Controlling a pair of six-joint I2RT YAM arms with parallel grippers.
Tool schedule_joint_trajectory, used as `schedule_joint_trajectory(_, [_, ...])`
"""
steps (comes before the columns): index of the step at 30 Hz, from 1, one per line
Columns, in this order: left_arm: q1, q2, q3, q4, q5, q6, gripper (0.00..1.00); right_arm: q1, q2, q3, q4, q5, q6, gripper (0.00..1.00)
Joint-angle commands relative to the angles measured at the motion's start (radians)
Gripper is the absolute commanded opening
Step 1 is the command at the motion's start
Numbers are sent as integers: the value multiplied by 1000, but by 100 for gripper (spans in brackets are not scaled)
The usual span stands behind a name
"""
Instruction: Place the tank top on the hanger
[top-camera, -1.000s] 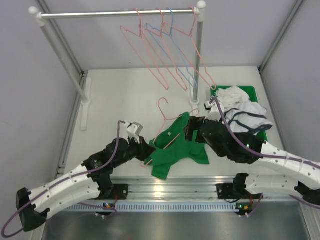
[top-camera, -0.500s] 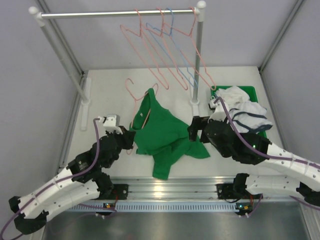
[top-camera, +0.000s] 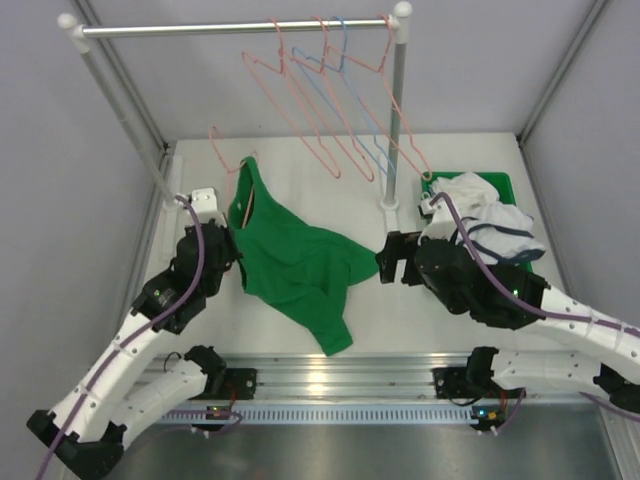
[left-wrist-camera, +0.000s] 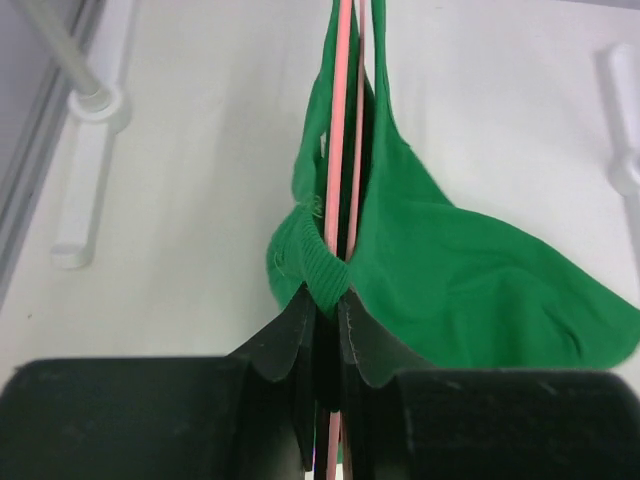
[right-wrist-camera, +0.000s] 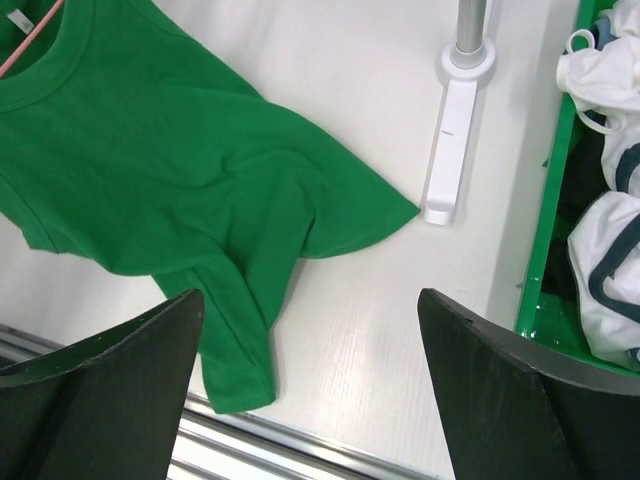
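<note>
The bright green tank top (top-camera: 295, 265) hangs from a salmon-pink wire hanger (top-camera: 228, 152) and trails over the table. My left gripper (top-camera: 232, 235) is shut on the hanger wire and the top's green edge; the left wrist view shows the pink wire (left-wrist-camera: 340, 150) running through the jaws with the green cloth (left-wrist-camera: 460, 280) draped on it. My right gripper (top-camera: 392, 260) is open and empty, just right of the top. The right wrist view shows the top (right-wrist-camera: 170, 170) spread below and left of the wide-apart fingers.
A clothes rail (top-camera: 230, 28) at the back carries several pink hangers and one light-blue hanger (top-camera: 345, 90). Its right post (top-camera: 396, 120) and foot (right-wrist-camera: 445, 150) stand near my right gripper. A green bin (top-camera: 515, 185) with white garments (top-camera: 485, 225) sits at the right.
My left gripper has lifted the hanger with the tank top up and to the left, toward the rail's left post. The top has unfolded and now hangs stretched out. My right gripper is still open and stays put.
</note>
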Motion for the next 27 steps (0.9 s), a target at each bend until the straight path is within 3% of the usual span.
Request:
schedule_joint_trajectory(1, [193,10,57,79,229,61,0,13,-30,24,9,-14,-29,87])
schedule_joint_trajectory(9, [365,59,163,84,311,113,0,13,-57,15,35,-45,-96,88])
schedule_joint_trajectory(27, [375,-86,272,18,265,188,0,13,-91,2,101,-88,-210,89])
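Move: Ahead of the left hand, which already pinches the pink hanger with the tank top on it, the free left stretch of the rail lies about 25 cm farther out, 10 cm to the left and 22 cm up. The nearest hanging hanger is some 25 cm out, 8 cm to the right and 8 cm up; the rack's left post is 26 cm out and 26 cm to the left. From the empty right hand that free stretch is about 32 cm forward, 38 cm left and 22 cm up. Lifting the hanger and tank top towards the free left end of the rail, the left hand keeps its pinch on hanger and cloth. It swings left and forward with a slight dip, then climbs to some 9 cm higher and 6 cm farther left while easing back the 3 cm it had reached out, its fingers tipping up about 10 degrees. The open right hand rises slightly, turning a little counter-clockwise. ##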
